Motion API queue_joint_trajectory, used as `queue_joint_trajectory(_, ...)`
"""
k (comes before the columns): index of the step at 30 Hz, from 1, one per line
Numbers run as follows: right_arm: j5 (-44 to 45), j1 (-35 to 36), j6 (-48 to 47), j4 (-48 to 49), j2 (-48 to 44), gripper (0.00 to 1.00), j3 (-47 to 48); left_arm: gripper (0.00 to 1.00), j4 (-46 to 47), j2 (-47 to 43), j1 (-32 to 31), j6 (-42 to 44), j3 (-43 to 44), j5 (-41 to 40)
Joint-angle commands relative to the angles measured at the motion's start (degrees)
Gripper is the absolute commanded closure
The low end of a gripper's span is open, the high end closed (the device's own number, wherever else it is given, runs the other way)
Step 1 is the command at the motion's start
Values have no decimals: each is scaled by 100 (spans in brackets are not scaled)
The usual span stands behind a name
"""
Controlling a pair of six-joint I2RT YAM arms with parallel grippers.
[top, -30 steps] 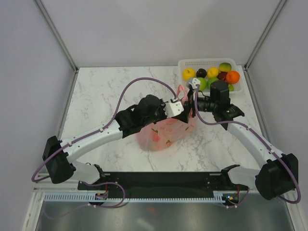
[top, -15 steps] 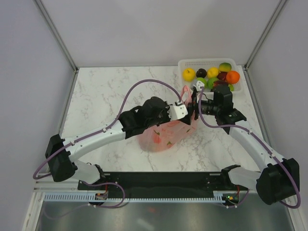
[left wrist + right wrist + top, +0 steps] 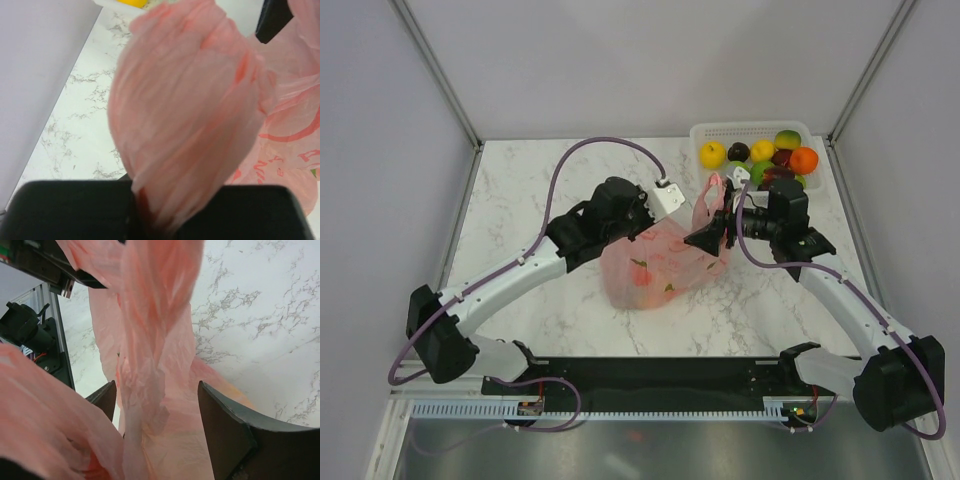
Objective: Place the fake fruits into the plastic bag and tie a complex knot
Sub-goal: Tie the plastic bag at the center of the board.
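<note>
The pink plastic bag (image 3: 655,262) lies in the middle of the marble table, with its handles pulled up toward the right. My left gripper (image 3: 145,206) is shut on a bunched pink handle (image 3: 185,100), which fills the left wrist view. My right gripper (image 3: 160,410) stands open at the bag's right side (image 3: 717,228). A twisted strand of the handle (image 3: 145,365) hangs between its fingers (image 3: 225,425), closer to the left one. Several fake fruits (image 3: 760,152), yellow, green, orange and dark purple, lie in the white basket. No knot shows.
The white lattice basket (image 3: 750,127) stands at the back right corner, just behind the right wrist. A purple cable (image 3: 590,150) loops over the left arm. Grey walls close off the table on three sides.
My left arm has drawn back up and to the left with the handle, stretching the bag. My right gripper has shifted slightly to the right, away from the bag, and its jaws have narrowed somewhat around the twisted strand.
</note>
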Motion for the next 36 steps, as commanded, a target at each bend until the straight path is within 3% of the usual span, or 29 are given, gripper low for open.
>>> queue_joint_trajectory(1, 38, -47, 101, 230, -55, 27, 150, 98, 109, -282, 177, -272, 56, 153)
queue_joint_trajectory(7, 117, -47, 295, 458, 51, 38, 264, 98, 136, -256, 230, -272, -5, 74)
queue_joint_trajectory(12, 397, 14, 1382, 1484, 165, 84, 220, 98, 188, -229, 327, -378, 12, 22)
queue_joint_trajectory(14, 1096, 181, 1394, 1452, 287, 100, 360, 98, 188, -255, 458, -422, 39, -14)
queue_joint_trajectory(17, 1715, 637, 1385, 1477, 568, 100, 519, 98, 250, -413, 747, -457, 4, -40)
queue_joint_trajectory(24, 2217, 1218, 1535, 1672, 1553, 100, 1274, 98, 680, -853, 1442, -474, -453, -172)
queue_joint_trajectory(32, 2227, 1254, 1526, 1224, 2896, 100, 2960, 98, 874, -897, 1935, -659, -586, -6)
queue_joint_trajectory(36, 2542, 1263, 1500, 1355, 3293, 100, 3130, 98, 900, -1063, 1953, -642, -585, -58)
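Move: The bag strand to be pinched already runs between the right hand's open fingers, level with them and about 1 cm to the left; it lies roughly 10 cm right of the left hand and 3 cm back. From the right hand, the bag body is some 8 cm left, neither ahead nor back, and 18 cm below. The fruit basket is about 30 cm ahead, 18 cm right and 20 cm below. Right fingers pinch the strand and go forward and left some 17 cm; left hand, still gripping, moves left. ##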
